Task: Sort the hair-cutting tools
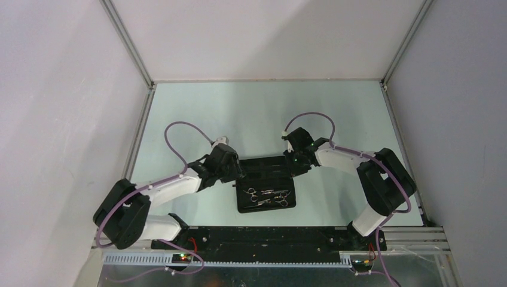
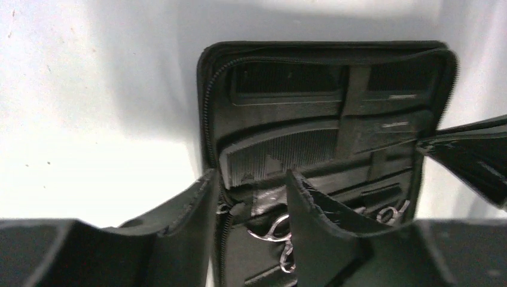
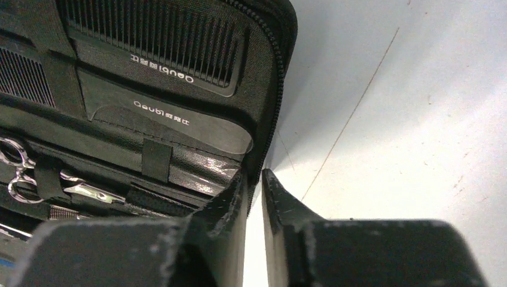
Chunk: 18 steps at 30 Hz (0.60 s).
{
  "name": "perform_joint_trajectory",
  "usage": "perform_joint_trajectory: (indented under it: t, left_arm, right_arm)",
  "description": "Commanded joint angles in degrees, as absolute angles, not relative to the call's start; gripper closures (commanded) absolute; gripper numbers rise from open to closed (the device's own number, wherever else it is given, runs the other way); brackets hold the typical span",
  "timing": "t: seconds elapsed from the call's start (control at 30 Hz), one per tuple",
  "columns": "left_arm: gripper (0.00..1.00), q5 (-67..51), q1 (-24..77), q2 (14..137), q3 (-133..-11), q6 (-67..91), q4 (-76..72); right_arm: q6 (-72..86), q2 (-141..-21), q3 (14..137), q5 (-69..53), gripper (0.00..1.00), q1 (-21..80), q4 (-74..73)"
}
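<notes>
A black zip case [image 1: 266, 164] lies open at mid-table. Two silver scissors [image 1: 266, 197] sit strapped in its near half. In the left wrist view a black comb [image 2: 281, 152] is tucked in a pocket, and scissor rings [image 2: 276, 230] show below it. In the right wrist view a black comb [image 3: 155, 42] sits in the top pocket and scissor handles [image 3: 18, 173] show at the left. My left gripper [image 1: 233, 177] [image 2: 251, 176] is open and straddles the case's left zip edge. My right gripper [image 1: 295, 164] [image 3: 254, 174] is nearly closed, opening at the case's right zip edge [image 3: 270, 107].
The pale green table [image 1: 197, 113] is bounded by white walls with metal posts at the back corners. The arm bases and a black rail [image 1: 263, 236] run along the near edge.
</notes>
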<state>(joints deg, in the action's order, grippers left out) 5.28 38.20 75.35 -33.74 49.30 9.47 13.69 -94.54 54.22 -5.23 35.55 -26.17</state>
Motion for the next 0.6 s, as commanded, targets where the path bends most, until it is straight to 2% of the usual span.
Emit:
perform_joint_trajectory:
  t: [0.0,0.03,0.07,0.13,0.2,0.43,0.57]
  left_arm:
    - [0.46,8.0,38.9,70.0,-36.5,47.8,9.7]
    - [0.42,8.7,38.8,68.6,-36.7,47.1,10.8]
    - [0.4,9.8,38.7,67.9,-36.7,46.5,11.4]
    - [0.35,10.5,38.2,66.0,-36.7,45.9,12.7]
    - [0.29,10.2,37.1,63.9,-36.5,45.6,13.6]
    - [0.1,10.5,31.1,49.6,-33.1,44.5,18.9]
    - [0.06,11.8,27.6,40.9,-31.6,43.4,23.3]
  right_arm:
    - [13.2,-90.9,53.4,-2.7,0.72,35.1,-24.0]
    - [13.1,-89.6,53.4,-2.7,0.68,35.2,-24.0]
    - [12.8,-88.3,53.4,-2.6,0.59,35.6,-24.1]
    - [12.1,-86.4,53.4,-1.8,0.51,36.6,-25.2]
    - [10.9,-84.7,53.4,-0.7,0.47,37.9,-26.9]
    - [6.7,-80.7,53.1,10.2,0.42,51.8,-36.1]
    - [6.8,-81.3,53.0,10.3,0.41,62.9,-38.2]
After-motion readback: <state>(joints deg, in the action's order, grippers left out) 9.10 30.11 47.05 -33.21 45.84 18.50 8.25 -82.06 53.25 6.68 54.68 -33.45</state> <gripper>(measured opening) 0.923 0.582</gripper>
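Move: Between the two hands the tool case lies flat and open. Its middle is about 4 cm back and 8 cm left of the right hand, 1 cm lower, with that hand at the right edge; the near-right scissors lie 11 cm back and 3 cm left of it. The combs sit 3 cm ahead and 9 cm left. From the left hand, the case's middle is some 4 cm back, 8 cm right and 2 cm lower. Opening from nearly shut to over half, the right hand comes free of the case's right edge, rises about 5 cm, then swings back and slightly left over the near-right scissors side, turning some 20 degrees counter-clockwise. The left hand, already part open, spreads wide and climbs about 11 cm, then drifts left away from the case, its fingertips tilting back. ##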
